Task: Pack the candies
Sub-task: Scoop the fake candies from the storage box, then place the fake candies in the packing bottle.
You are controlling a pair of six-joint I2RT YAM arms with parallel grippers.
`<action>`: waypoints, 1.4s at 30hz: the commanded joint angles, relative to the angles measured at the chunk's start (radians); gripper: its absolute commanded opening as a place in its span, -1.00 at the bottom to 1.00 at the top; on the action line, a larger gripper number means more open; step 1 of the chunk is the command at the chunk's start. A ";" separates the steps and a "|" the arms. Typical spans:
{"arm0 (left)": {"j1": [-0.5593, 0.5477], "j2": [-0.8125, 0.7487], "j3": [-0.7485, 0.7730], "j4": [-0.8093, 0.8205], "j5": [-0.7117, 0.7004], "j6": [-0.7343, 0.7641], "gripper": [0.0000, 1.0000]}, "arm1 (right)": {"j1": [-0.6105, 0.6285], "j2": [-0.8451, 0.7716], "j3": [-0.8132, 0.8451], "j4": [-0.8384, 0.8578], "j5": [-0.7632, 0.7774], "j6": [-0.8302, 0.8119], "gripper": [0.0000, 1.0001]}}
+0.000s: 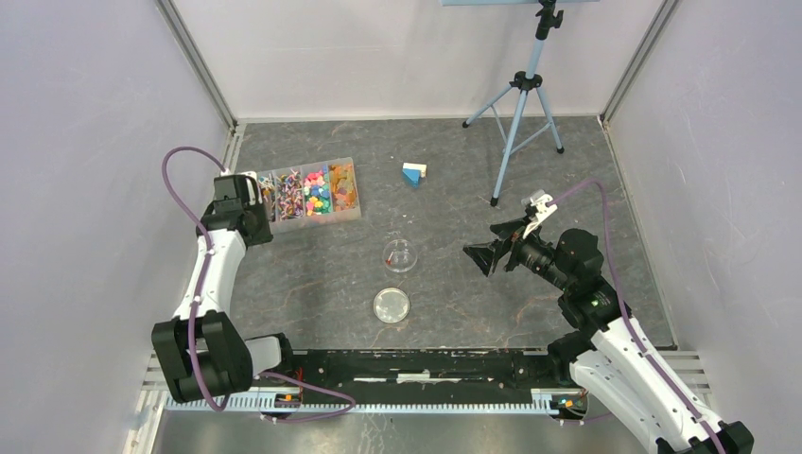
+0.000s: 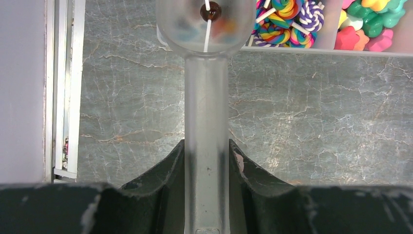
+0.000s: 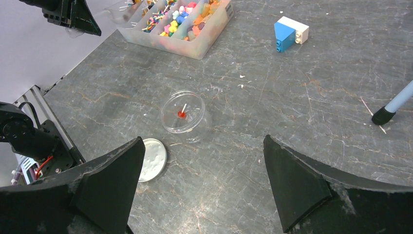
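The candies [image 1: 310, 191] fill a clear divided box [image 1: 352, 214] at the back left; swirl lollipops and flower sweets [image 2: 285, 22] show in the left wrist view. My left gripper [image 2: 206, 146] is shut on the handle of a frosted plastic scoop [image 2: 206, 97]. The scoop's bowl sits at the box's near edge and carries one dark-headed lollipop [image 2: 211, 10]. A clear jar [image 1: 399, 255] stands mid-table with one red lollipop [image 3: 181, 114] inside. My right gripper [image 3: 202, 138] hangs open to the right of the jar, holding nothing.
The jar's round lid [image 1: 391, 305] lies flat just in front of the jar. A blue-and-white block [image 1: 413, 173] sits behind it. A tripod [image 1: 522, 104] stands at the back right, one foot [image 3: 382, 116] near my right arm. Walls close in on both sides.
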 commanded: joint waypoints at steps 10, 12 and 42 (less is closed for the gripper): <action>0.003 -0.159 -0.025 0.098 0.121 0.026 -0.95 | -0.001 -0.004 0.029 0.014 -0.013 0.003 0.96; 0.003 -0.190 -0.024 0.115 0.143 0.028 -0.95 | -0.001 -0.005 0.030 0.013 -0.011 0.003 0.96; -0.032 -0.295 0.131 -0.047 0.359 0.004 -0.95 | -0.001 0.016 0.060 -0.043 0.055 -0.052 0.96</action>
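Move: The left hand grips the clear scoop, its bowl down in the tray's leftmost compartment of ball lollipops, about 8 cm ahead, straight out. The round clear storage box for the candies stands some 34 cm to its right, 5 cm back and 8 cm lower; the silver lid lies about 13 cm nearer the base than that box and 2 cm left of it. From the idle right hand, the storage box is roughly level, 18 cm left and 18 cm below. Upward, after a brief near-pause, the left hand lifts the scoop out of the lollipop compartment by about 10 cm, drifting some 5 cm to the right over the tray's near edge. The wrist tips the bowl end up by roughly 20 degrees and turns a little clockwise, while the fingers keep their grip on the handle. ##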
